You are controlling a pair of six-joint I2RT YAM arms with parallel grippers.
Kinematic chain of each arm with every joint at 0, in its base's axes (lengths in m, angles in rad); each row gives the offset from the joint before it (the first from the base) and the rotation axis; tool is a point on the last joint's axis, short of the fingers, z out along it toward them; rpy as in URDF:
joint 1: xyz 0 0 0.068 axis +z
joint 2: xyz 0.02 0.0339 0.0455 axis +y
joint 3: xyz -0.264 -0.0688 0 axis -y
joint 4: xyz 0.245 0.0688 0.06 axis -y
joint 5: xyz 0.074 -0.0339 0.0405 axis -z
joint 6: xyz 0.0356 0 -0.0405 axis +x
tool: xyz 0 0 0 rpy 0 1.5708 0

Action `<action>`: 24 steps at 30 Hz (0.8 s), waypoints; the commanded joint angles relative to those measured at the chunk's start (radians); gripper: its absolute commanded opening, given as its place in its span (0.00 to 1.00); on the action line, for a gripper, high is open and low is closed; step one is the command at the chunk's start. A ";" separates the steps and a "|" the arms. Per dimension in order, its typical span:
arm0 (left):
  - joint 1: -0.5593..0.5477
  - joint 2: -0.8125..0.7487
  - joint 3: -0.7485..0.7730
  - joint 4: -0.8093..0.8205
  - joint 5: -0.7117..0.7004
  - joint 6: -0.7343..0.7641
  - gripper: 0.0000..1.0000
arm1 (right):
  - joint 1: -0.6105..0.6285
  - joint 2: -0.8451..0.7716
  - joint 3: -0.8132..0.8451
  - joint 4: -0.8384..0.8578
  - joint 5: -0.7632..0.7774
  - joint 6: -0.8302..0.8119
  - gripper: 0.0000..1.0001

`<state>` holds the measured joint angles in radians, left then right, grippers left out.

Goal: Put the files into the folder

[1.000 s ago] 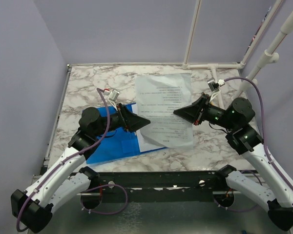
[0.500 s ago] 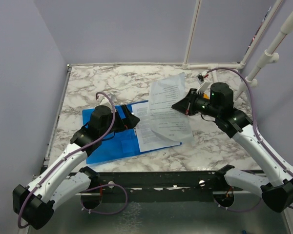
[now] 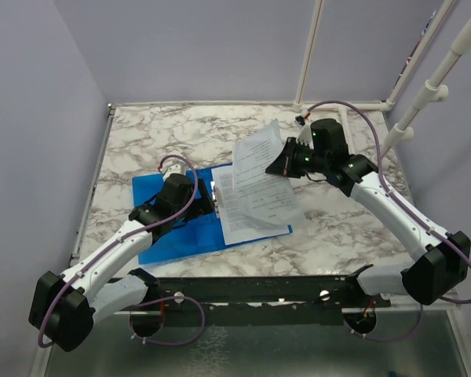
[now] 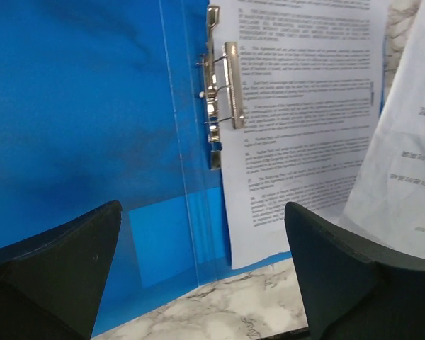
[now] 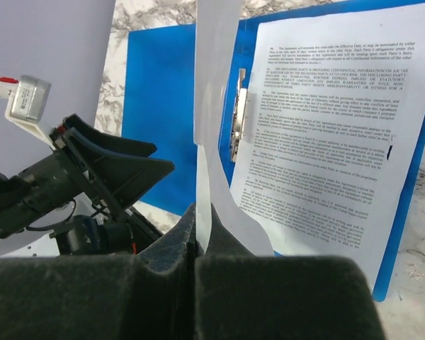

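Note:
The blue folder (image 3: 169, 236) lies open on the marble table, its metal clip (image 4: 223, 85) along the spine. One printed sheet (image 3: 255, 212) lies flat on its right half. My right gripper (image 3: 272, 168) is shut on the edge of a second sheet (image 3: 255, 153) and holds it tilted above the lying sheet; the right wrist view shows that sheet (image 5: 212, 106) pinched in my right gripper (image 5: 198, 241). My left gripper (image 3: 212, 196) is open and empty, low over the folder's middle. In the left wrist view my left gripper (image 4: 202, 283) straddles the folder's spine.
White pipe posts (image 3: 306, 55) stand at the back right of the marble table (image 3: 157, 133). A black rail (image 3: 259, 287) runs along the near edge. Purple walls close in the left and back sides.
My right gripper has lowered the held sheet, still over the folder's right half. My left gripper has drawn back and dropped lower onto the folder.

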<state>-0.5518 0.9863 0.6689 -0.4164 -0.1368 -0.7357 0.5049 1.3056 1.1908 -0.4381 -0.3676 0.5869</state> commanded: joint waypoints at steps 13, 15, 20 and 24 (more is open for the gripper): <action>0.001 0.124 -0.082 0.026 -0.100 0.004 0.99 | -0.066 0.196 -0.017 0.094 -0.166 0.126 0.00; 0.001 0.146 -0.089 0.038 -0.091 0.002 0.99 | -0.076 0.218 -0.028 0.109 -0.168 0.125 0.00; 0.001 0.196 -0.101 0.065 -0.078 0.001 0.97 | -0.096 0.269 -0.048 0.136 -0.187 0.123 0.00; 0.001 0.213 -0.108 0.078 -0.074 0.007 0.95 | -0.111 0.301 -0.069 0.166 -0.198 0.123 0.00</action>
<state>-0.5518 1.1866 0.5774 -0.3668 -0.2005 -0.7361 0.4091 1.5757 1.1477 -0.3248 -0.5228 0.7059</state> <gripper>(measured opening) 0.961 0.005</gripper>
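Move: The right gripper holds the loose sheet about 25 cm above the table; the paper stack in the folder's right half lies with its middle some 2 cm ahead and 4 cm left of it, the ring clip about 3 cm ahead and 16 cm left. From the open left gripper, about 12 cm up, the blue left cover's middle is some 11 cm left and 1 cm ahead, the ring clip 2 cm right and 7 cm ahead. Lower the right gripper about 9 cm while easing it some 3 cm forward over the paper stack, fingers kept shut on the loose sheet and tipping down roughly 15 degrees. At the same time sink the left gripper about 8 cm towards the left cover beside the spine, drifting 2 cm left, tilting slightly steeper, its fingers staying wide open. ##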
